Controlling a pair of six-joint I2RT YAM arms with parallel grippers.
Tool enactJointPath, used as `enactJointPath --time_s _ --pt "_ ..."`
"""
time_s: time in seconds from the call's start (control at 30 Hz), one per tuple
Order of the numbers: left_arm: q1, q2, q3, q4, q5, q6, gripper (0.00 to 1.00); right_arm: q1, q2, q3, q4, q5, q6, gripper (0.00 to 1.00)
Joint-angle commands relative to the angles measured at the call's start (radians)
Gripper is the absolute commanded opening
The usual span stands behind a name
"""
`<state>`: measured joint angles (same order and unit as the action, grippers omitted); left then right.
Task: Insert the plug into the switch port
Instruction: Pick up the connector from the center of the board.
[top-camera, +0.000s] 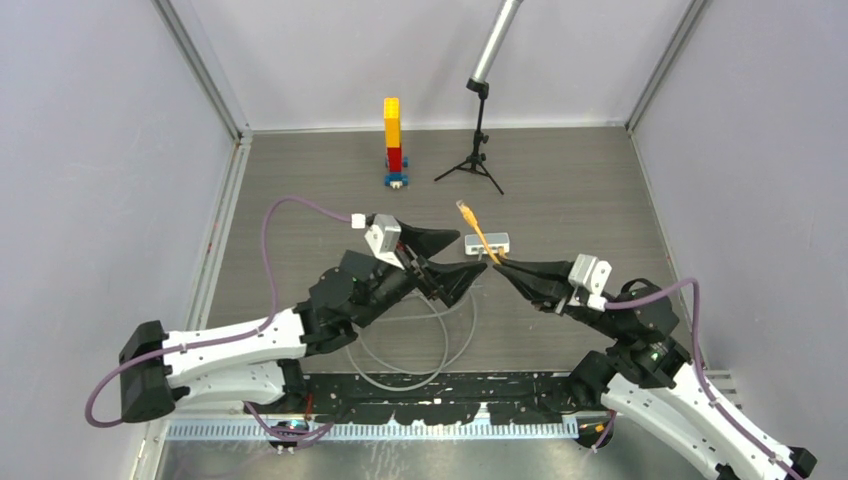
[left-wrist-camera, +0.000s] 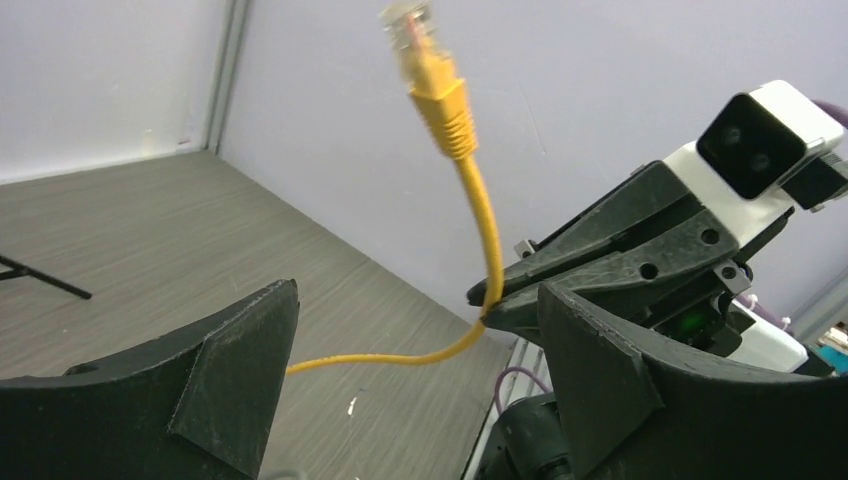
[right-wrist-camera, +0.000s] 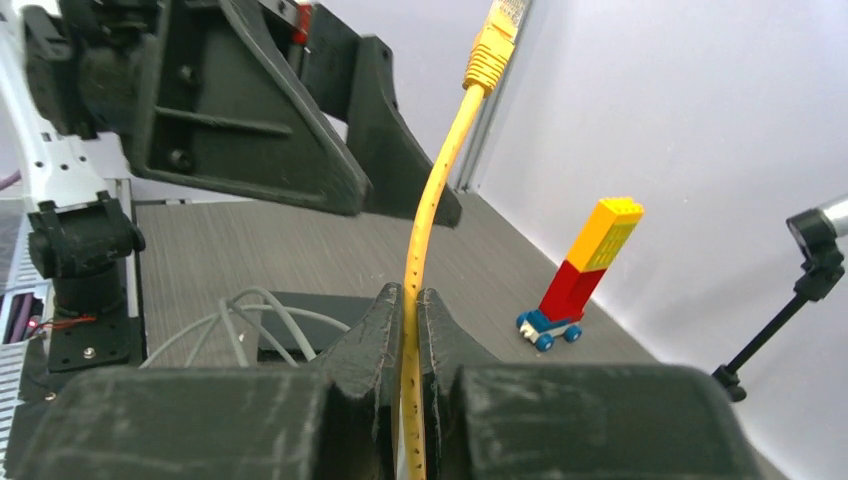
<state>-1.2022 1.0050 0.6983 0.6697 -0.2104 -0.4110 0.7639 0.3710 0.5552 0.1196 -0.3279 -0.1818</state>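
A yellow cable (top-camera: 480, 235) rises from my right gripper (top-camera: 497, 267), which is shut on it a short way below the plug (top-camera: 463, 207). The clear plug (right-wrist-camera: 497, 30) points up in the air, held by nothing but the cable. My left gripper (top-camera: 472, 252) stands open right beside it, its fingers either side of the cable (left-wrist-camera: 487, 230) without touching. The small white switch box (top-camera: 487, 243) lies on the table just behind both grippers' tips. Its port is too small to make out.
A yellow, red and blue brick tower (top-camera: 393, 140) and a black tripod (top-camera: 478, 150) stand at the back. Loops of grey cable (top-camera: 420, 345) lie on the table between the arms. Grey walls close in left and right.
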Motion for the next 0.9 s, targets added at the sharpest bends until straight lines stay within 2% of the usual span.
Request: enactJointPath --time_s 0.0,0.17,0.3,0.4,0.47,0.53,0.63,0.73,0.87 --pt "0.001 0.040 0.033 0.196 0.051 0.051 0.90 0.003 -0.047 0.021 0.064 -0.066 -0.028 0.00" --pt "0.001 0.101 0.039 0.345 0.098 0.064 0.78 0.003 -0.069 0.023 0.015 -0.085 -0.010 0.00" --pt "0.000 0.121 0.048 0.402 0.149 0.047 0.70 0.003 -0.100 0.013 0.011 -0.082 0.016 0.00" --pt "0.000 0.132 0.058 0.406 0.187 0.043 0.42 0.002 -0.121 0.009 0.010 -0.089 0.033 0.01" --pt "0.001 0.137 0.061 0.406 0.196 0.037 0.28 0.002 -0.125 0.010 0.004 -0.098 0.046 0.00" --pt "0.001 0.142 0.065 0.411 0.205 0.033 0.17 0.003 -0.127 0.014 -0.009 -0.116 0.059 0.00" --pt "0.000 0.150 0.077 0.412 0.305 0.051 0.02 0.003 -0.126 0.025 -0.035 -0.132 0.087 0.00" --pt "0.001 0.150 0.082 0.415 0.434 0.106 0.00 0.002 -0.137 0.035 -0.066 -0.148 0.102 0.01" --pt "0.000 0.153 0.100 0.375 0.532 0.124 0.00 0.002 -0.162 0.034 -0.079 -0.143 0.118 0.01"
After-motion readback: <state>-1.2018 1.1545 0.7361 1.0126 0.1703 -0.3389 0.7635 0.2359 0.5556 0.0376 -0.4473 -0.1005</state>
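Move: The yellow connector points up from the cable pinched in the right fingertips. From the open left hand, it lies about 2 cm ahead, level sideways and some 5 cm above. The right fingertips are roughly 2 cm back, 5 cm to the left hand's right and 1 cm lower; the switch is on the table, about 13 cm ahead, 5 cm right and 36 cm below. From the right hand, the connector is about 5 cm ahead, 5 cm left and 6 cm up. Back, up and a little to the right, the left hand first edges in towards the yellow cable, then travels roughly 5 cm back and 4 cm up, its fingers tipping upward and swinging clockwise as they shut on the cable just under the connector's boot. The right hand keeps its pinch lower down and draws back about 4 cm. ##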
